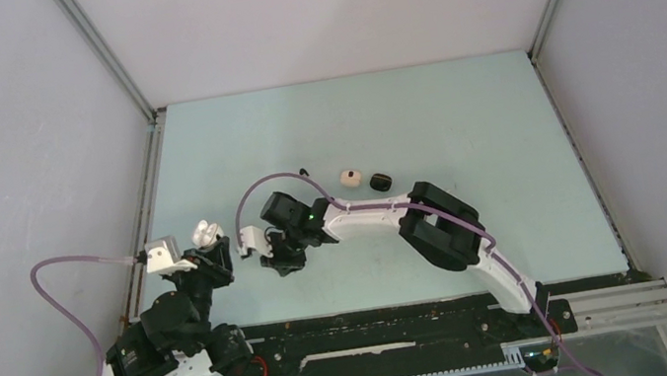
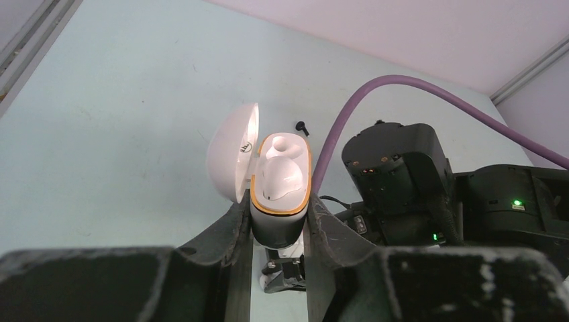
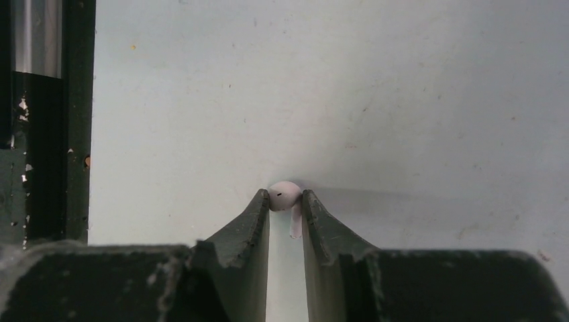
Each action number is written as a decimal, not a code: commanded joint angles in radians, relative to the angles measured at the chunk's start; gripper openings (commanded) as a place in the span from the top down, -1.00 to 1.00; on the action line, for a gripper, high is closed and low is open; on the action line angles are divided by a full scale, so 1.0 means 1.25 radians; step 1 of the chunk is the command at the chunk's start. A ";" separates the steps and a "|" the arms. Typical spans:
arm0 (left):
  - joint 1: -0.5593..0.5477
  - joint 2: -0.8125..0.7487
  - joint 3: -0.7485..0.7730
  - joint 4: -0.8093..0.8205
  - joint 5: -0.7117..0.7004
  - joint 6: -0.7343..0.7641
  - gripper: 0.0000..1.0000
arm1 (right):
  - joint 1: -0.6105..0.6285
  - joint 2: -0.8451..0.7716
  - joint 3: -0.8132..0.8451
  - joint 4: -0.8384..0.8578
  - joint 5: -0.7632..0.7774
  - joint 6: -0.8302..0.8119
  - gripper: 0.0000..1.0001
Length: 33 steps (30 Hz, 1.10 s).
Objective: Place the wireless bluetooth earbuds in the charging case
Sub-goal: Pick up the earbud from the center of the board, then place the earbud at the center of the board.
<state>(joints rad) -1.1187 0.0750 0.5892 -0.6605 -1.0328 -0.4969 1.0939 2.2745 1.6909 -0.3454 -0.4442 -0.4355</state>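
My left gripper (image 2: 278,216) is shut on the charging case (image 2: 282,181), a white shell with an orange rim. The case is held upright with its lid (image 2: 231,151) swung open to the left. In the top view the charging case (image 1: 206,232) is at the table's left. Whether its white hollows hold a bud I cannot tell. My right gripper (image 3: 285,201) points down at the table, and its two fingertips press either side of a white earbud (image 3: 284,195) whose stem hangs between them. From above, the right gripper (image 1: 283,260) is just right of the case. A tiny black earbud (image 2: 302,125) lies beyond.
A beige pebble-like case (image 1: 349,177) and a black one (image 1: 380,180) lie side by side mid-table, behind the right arm. The right arm's wrist (image 2: 402,181) and its purple cable (image 2: 376,94) are close to the right of the held case. Walls enclose the table.
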 commanded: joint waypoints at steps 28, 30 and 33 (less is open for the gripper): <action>-0.001 0.317 -0.133 0.520 0.284 0.181 0.98 | -0.550 -0.569 -0.665 0.027 0.019 0.345 0.51; -0.001 0.354 -0.151 0.594 0.349 0.172 0.98 | -0.558 -0.557 -0.661 0.018 0.028 0.345 0.50; -0.001 0.417 -0.151 0.642 0.420 0.151 0.98 | -0.569 -0.527 -0.643 0.003 0.029 0.345 0.50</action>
<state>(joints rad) -1.1187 0.5190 0.4019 -0.0380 -0.6773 -0.3050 0.3969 1.5749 0.8509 -0.3103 -0.3958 -0.0246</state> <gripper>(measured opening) 0.291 0.248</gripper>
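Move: The white earbud is already pinched in my right fingers, down on the board. The open charging case it belongs in, held by my left hand, is about 9 cm left of that hand, level fore and aft, and some 23 cm above it. The black case sits 19 cm ahead and 26 cm right, the pink case 21 ahead and 19 right, the black earbud 26 ahead and 7 right. From my left hand, the white earbud is 9 cm right, 2 ahead and 23 below. Keeping my pinch on the white earbud, I sweep my right hand some 32 cm to the right and about 8 cm forward. It arcs up around 6 cm, sinks again to hover just off the board, short of the black case, and turns clockwise nearly 60 degrees. My left hand follows more slowly, carrying the charging case about 14 cm right and a little down, swinging some 20 degrees clockwise. ##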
